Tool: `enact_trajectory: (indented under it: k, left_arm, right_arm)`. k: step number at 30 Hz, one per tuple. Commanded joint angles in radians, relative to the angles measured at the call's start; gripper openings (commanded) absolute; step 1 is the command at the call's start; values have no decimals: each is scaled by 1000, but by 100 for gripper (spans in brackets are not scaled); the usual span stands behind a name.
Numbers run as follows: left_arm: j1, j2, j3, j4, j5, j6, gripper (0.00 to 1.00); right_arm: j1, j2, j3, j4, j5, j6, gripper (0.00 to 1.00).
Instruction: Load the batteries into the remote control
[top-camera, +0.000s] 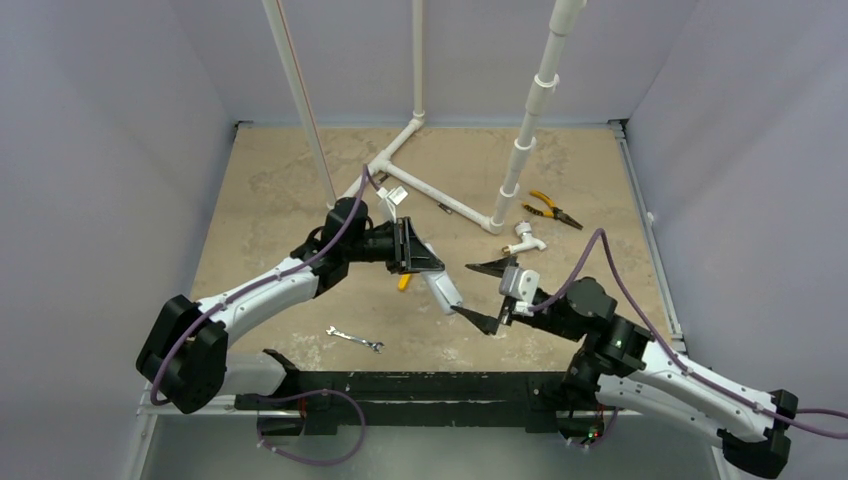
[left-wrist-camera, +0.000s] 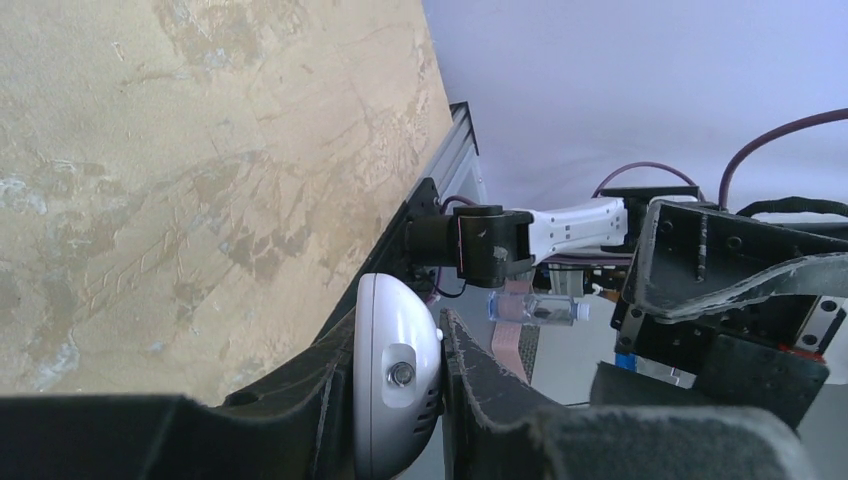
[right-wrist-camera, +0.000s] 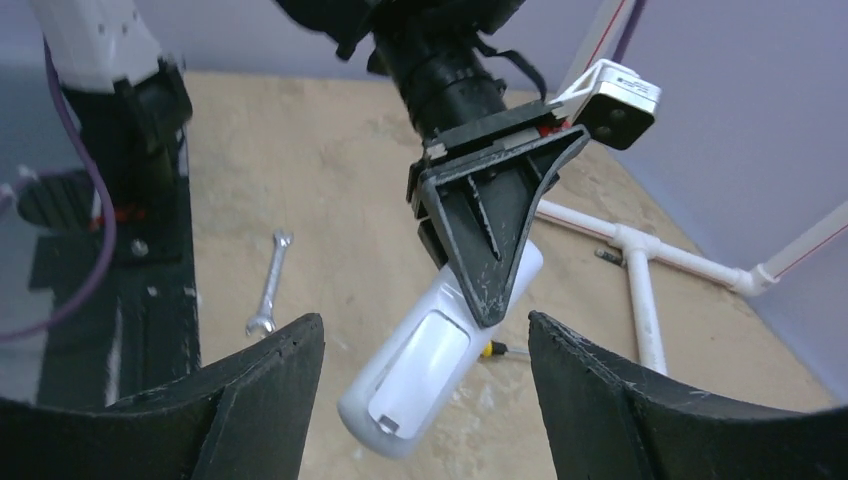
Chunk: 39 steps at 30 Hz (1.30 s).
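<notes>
My left gripper (top-camera: 420, 255) is shut on the white remote control (top-camera: 443, 290) and holds it in the air above the table, its free end slanting down toward the right arm. In the left wrist view the remote control (left-wrist-camera: 392, 400) is pinched edge-on between the left gripper's (left-wrist-camera: 400, 330) jaws. My right gripper (top-camera: 465, 290) stands open, its fingers on either side of the remote's free end without touching it. In the right wrist view the remote control (right-wrist-camera: 430, 370) shows its back panel between the right gripper's (right-wrist-camera: 425, 320) spread fingers. The batteries are out of view.
A small spanner (top-camera: 355, 340) lies near the front edge. A yellow-handled screwdriver (top-camera: 404, 283) lies under the remote. Yellow-handled pliers (top-camera: 553, 210) and a white pipe fitting (top-camera: 525, 240) lie at the right. A white pipe frame (top-camera: 440, 195) stands at the back.
</notes>
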Motion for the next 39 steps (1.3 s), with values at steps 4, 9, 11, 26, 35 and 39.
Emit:
enact_trajectory:
  k: [4,9,11,26,35,39]
  left_arm:
    - [-5,-32,-6,91,-26,-39,0]
    - [-5,-29,-7,85,-26,-37,0]
    - [-5,-27,-8,85,-27,-38,0]
    - [-5,-14,-2,89,-21,-36,0]
    - [-5,-4,-14,109,-18,-42,0]
    - [-5,6,-6,112,-12,-41,0]
  right_arm:
    - [3,64,49,67,297,484,67]
    - [2,223,209,-205,394,607,62]
    - [4,263,231,-245,374,621,62]
    - [8,339,245,-312,269,626,65]
    - [8,352,240,-314,273,624,41]
    - [8,339,243,-318,284,616,39]
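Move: The left hand already holds the remote control, whose middle lies some 2 cm back and 1 cm right of that hand. From the right hand, its fingers open and empty, the remote's middle is about 6 cm ahead, 4 cm left and 7 cm lower. On the table roughly 24 cm below the right hand, the yellow screwdriver lies about 16 cm ahead and 10 cm left, and the wrench some 20 cm left and 2 cm back. The right fingers close around both edges of the remote's near end, over the battery cover. First that hand rises slightly and swings forward about 4 cm, then sinks to finish nearly 8 cm lower, easing back a little; its wrist tips down some 40 degrees and turns clockwise. The left hand keeps its grip and holds almost still. ##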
